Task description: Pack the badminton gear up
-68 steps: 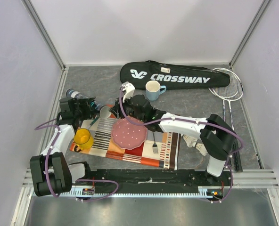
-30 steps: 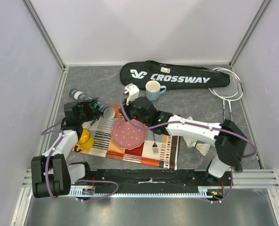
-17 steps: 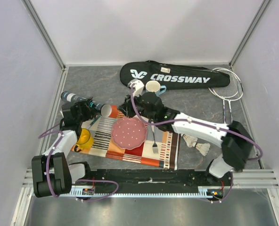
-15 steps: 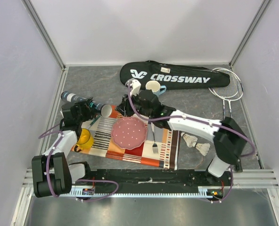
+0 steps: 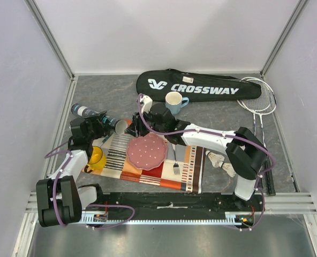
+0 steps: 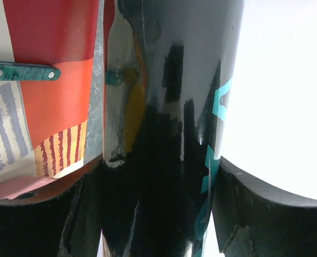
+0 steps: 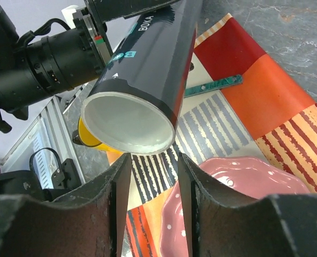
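Note:
My left gripper [image 5: 96,125] [image 6: 158,166] is shut on the long dark tube [image 5: 83,111] [image 6: 164,107], which it holds tilted over the left end of the striped placemat. The tube's open white mouth [image 7: 129,126] faces my right gripper [image 5: 134,126] [image 7: 153,160]. That gripper hangs just before the mouth, open, with nothing between its fingers. Two white shuttlecocks [image 5: 226,167] lie right of the mat, partly behind the right arm. The black CROSSWAY bag [image 5: 201,88] lies at the back. The two rackets [image 5: 257,101] lie at the back right.
On the placemat [image 5: 190,171] sit a yellow mug [image 5: 94,156] [image 7: 86,140], a pink plate [image 5: 146,151] [image 7: 239,176] and a fork [image 5: 175,160]. A green-handled utensil [image 7: 212,85] lies under the tube. A light blue cup [image 5: 173,101] stands by the bag. Walls enclose three sides.
The right gripper's jaws are still partly open, and it has moved left and nearer, down to the tube's mouth. The left gripper keeps hold of the tube, which has shifted slightly.

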Controlling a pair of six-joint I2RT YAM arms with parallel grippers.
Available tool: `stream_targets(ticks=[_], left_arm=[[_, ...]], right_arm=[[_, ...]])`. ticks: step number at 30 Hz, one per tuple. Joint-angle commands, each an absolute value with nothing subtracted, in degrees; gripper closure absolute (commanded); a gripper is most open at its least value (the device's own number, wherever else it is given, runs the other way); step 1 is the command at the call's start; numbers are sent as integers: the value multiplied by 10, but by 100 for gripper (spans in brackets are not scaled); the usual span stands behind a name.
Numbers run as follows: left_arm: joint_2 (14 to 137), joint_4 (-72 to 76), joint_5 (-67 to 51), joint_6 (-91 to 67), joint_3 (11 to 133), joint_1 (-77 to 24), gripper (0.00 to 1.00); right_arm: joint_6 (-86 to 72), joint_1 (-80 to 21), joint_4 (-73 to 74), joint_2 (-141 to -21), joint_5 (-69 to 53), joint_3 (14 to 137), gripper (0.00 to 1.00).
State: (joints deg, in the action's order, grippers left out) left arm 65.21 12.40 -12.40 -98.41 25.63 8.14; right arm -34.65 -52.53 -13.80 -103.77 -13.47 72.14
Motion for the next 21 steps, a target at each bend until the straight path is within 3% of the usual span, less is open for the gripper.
stream_targets(ticks=[1, 7, 17, 21], left_arm=[[640, 162, -136, -1002, 256, 81, 98], [644, 169, -143, -1005, 255, 82, 98], [648, 172, -141, -1008, 256, 81, 98], [651, 178, -139, -1009, 256, 79, 98]], right_arm=[[-365, -528, -157, -1049, -107, 761, 55], [-368, -532, -142, -1060, -56, 773, 68], [-369, -541, -147, -1081, -54, 792, 74], [-365, -548, -141, -1079, -25, 795, 85]])
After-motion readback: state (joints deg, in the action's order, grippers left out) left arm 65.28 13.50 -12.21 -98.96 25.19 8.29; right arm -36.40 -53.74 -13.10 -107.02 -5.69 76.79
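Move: The right hand is just off the open end of the shuttlecock tube: the mouth's centre lies about 3 cm to its left, 1 cm back and 1 cm up. Some 17 cm below that hand, the pink plate lies 6 cm to its right and 2 cm back; the green knife is about 12 cm left and 3 cm ahead, a little lower. From the left hand, which grips the tube, the mouth is roughly 9 cm right, 4 cm back and 3 cm higher. Forward and slightly left, about 2.5 cm in all, the right hand eases across the tube's mouth to the forward part of its rim, turning some 5 degrees clockwise. Its fingers close from about half open to nearly shut, one tip inside the rim and one outside, as if to pinch it. The left hand holds the tube still between its fingers. ##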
